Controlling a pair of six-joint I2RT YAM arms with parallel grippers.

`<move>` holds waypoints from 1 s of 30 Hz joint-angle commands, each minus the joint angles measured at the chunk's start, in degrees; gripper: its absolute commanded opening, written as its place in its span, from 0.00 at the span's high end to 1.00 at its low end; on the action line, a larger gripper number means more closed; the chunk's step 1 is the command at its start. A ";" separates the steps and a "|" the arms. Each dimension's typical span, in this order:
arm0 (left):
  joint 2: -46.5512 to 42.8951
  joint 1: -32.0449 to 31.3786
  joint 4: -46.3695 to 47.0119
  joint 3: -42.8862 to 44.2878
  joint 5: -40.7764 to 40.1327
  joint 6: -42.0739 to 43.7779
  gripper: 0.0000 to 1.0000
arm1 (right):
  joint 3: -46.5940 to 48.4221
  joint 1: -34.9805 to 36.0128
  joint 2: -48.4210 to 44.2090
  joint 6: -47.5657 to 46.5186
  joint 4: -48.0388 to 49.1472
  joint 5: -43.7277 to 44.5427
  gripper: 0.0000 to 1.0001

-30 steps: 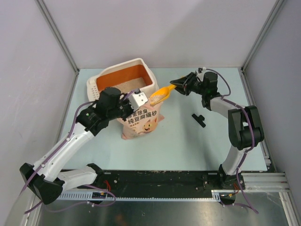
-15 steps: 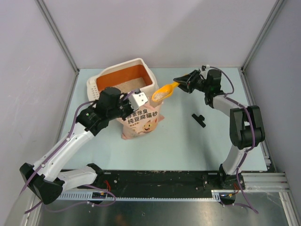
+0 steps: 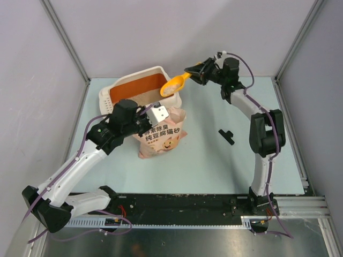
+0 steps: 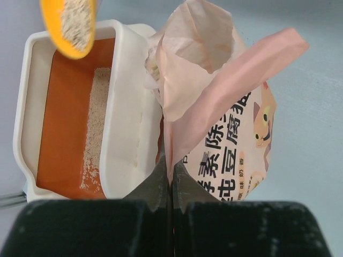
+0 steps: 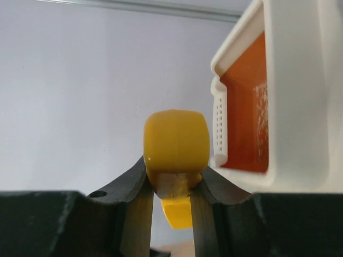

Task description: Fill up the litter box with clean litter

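Observation:
The litter box (image 3: 140, 71) is a cream tub with an orange inside, standing at the back left of the table. A thin strip of pale clean litter (image 3: 144, 97) lies on its floor, also seen in the left wrist view (image 4: 95, 123). My right gripper (image 3: 199, 74) is shut on the handle of a yellow scoop (image 3: 172, 85). The scoop carries beige litter and hangs over the box's right end. My left gripper (image 4: 170, 167) is shut on the top edge of the pink-beige printed bag (image 4: 230, 123), which stands open against the box's near wall (image 4: 128, 107).
A small black part (image 3: 227, 136) lies on the table to the right of the bag (image 3: 161, 136). Grey enclosure walls with metal posts stand close behind the box. The right wrist view shows the box's perforated end wall (image 5: 218, 126) beside the scoop (image 5: 176, 142).
My right gripper has carried the loaded scoop left and farther back, from beside the bag's mouth to over the box's right end. The left arm and bag have not moved.

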 commanded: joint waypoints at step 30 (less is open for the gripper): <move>-11.70 -0.55 5.12 -3.75 7.86 2.14 1.00 | 46.77 14.41 21.43 -42.19 -15.34 29.96 1.00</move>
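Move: From the right hand, which holds the loaded scoop, the litter box's middle lies about 25 cm left, level in reach and some 22 cm below. The scoop's bowl sits roughly 9 cm left and 6 cm back, slightly lower; the litter bag is about 18 cm back, 13 cm left and 18 cm below. From the left hand, which grips the bag's mouth, the box is some 23 cm ahead, 9 cm left and 19 cm below. Right hand swings the scoop some 14 cm forward-left, tipping it over the litter box; left draws bag-top back. ##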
